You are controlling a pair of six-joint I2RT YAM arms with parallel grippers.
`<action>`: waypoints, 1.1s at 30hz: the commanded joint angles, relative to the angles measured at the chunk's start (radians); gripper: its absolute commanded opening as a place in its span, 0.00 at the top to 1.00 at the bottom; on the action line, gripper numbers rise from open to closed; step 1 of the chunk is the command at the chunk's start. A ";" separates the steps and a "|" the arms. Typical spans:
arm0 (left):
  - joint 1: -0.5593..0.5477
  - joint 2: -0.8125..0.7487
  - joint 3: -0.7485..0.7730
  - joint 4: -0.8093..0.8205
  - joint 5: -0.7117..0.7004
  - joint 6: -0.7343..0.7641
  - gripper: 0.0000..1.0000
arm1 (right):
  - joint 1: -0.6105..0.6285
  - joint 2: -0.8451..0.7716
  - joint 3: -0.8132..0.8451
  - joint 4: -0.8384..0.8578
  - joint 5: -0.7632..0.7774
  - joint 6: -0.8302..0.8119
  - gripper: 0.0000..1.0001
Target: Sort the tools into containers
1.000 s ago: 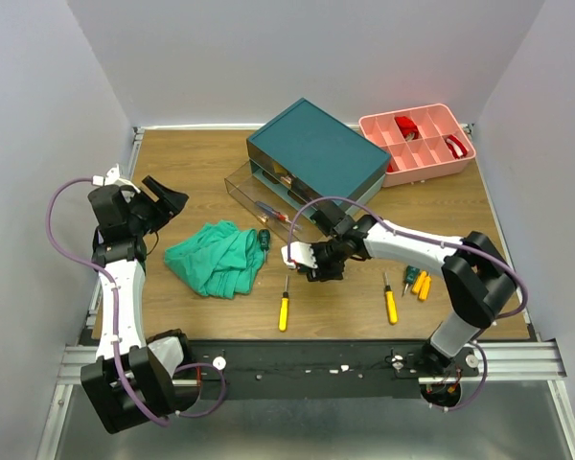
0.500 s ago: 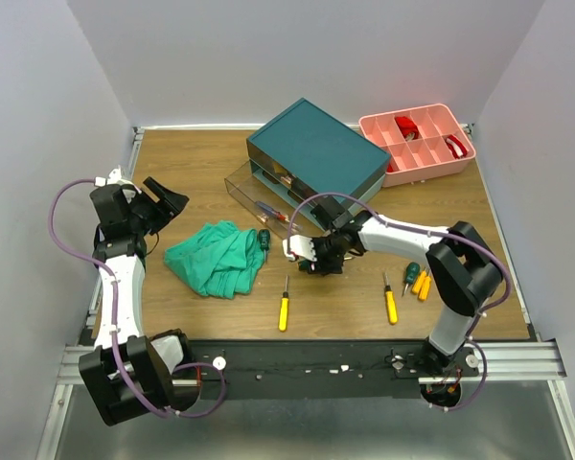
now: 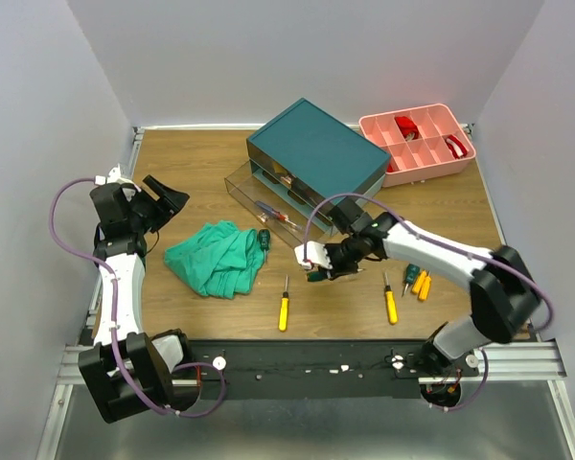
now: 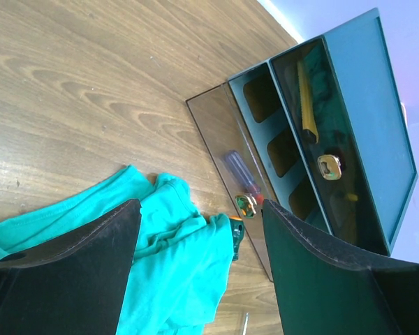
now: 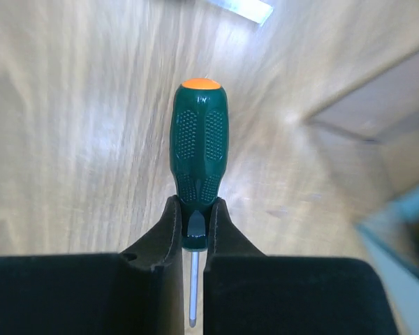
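Note:
My right gripper (image 5: 195, 218) is shut on a screwdriver with a dark green handle and orange cap (image 5: 197, 157), gripped at the handle's neck, with the shaft running back between the fingers (image 5: 162, 241). From above, this right gripper (image 3: 318, 264) hovers over the wood near the table's middle. The teal box (image 3: 316, 153) has its lower clear drawer (image 3: 266, 204) pulled out, with a red-and-blue screwdriver (image 4: 239, 171) inside. Other tools lie loose: two yellow ones (image 3: 284, 309) (image 3: 390, 303), a small cluster (image 3: 418, 281), and a green one (image 3: 264, 240) by the cloth. My left gripper (image 3: 167, 199) is open and holds nothing.
A crumpled green cloth (image 3: 216, 257) lies left of centre, beside the green screwdriver (image 4: 236, 234). A pink divided tray (image 3: 417, 144) with red items stands at the back right. The table's left edge rail (image 3: 134, 153) runs close to the left arm.
The right jaws have shut on the green-handled screwdriver. The right arm has shifted a little right and toward the near edge. The left arm stays still.

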 commanded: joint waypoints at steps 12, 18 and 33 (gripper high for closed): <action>0.004 -0.031 -0.008 0.001 0.035 -0.022 0.20 | -0.029 0.283 0.562 0.271 0.181 0.510 0.76; 0.010 -0.062 -0.028 -0.005 0.029 -0.016 0.20 | -0.029 0.336 0.614 0.209 0.185 0.531 0.40; 0.010 -0.039 -0.045 0.052 0.026 -0.027 0.20 | 0.114 0.102 0.200 -0.043 -0.214 -0.211 0.37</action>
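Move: The open clear drawer, where the green screwdriver already held in the right hand goes, lies about 14 cm ahead of that hand, 10 cm to its left and 3 cm lower. The other green screwdriver is on the table 6 cm ahead and 11 cm left; the yellow screwdriver lies 7 cm back and 7 cm left; the cabinet's middle is some 23 cm straight ahead. From the left hand, the drawer is roughly 20 cm right, level, 17 cm below. Right hand lifts the green screwdriver, swings 19 cm forward-left over the drawer, releases it, then backs off 12 cm. ##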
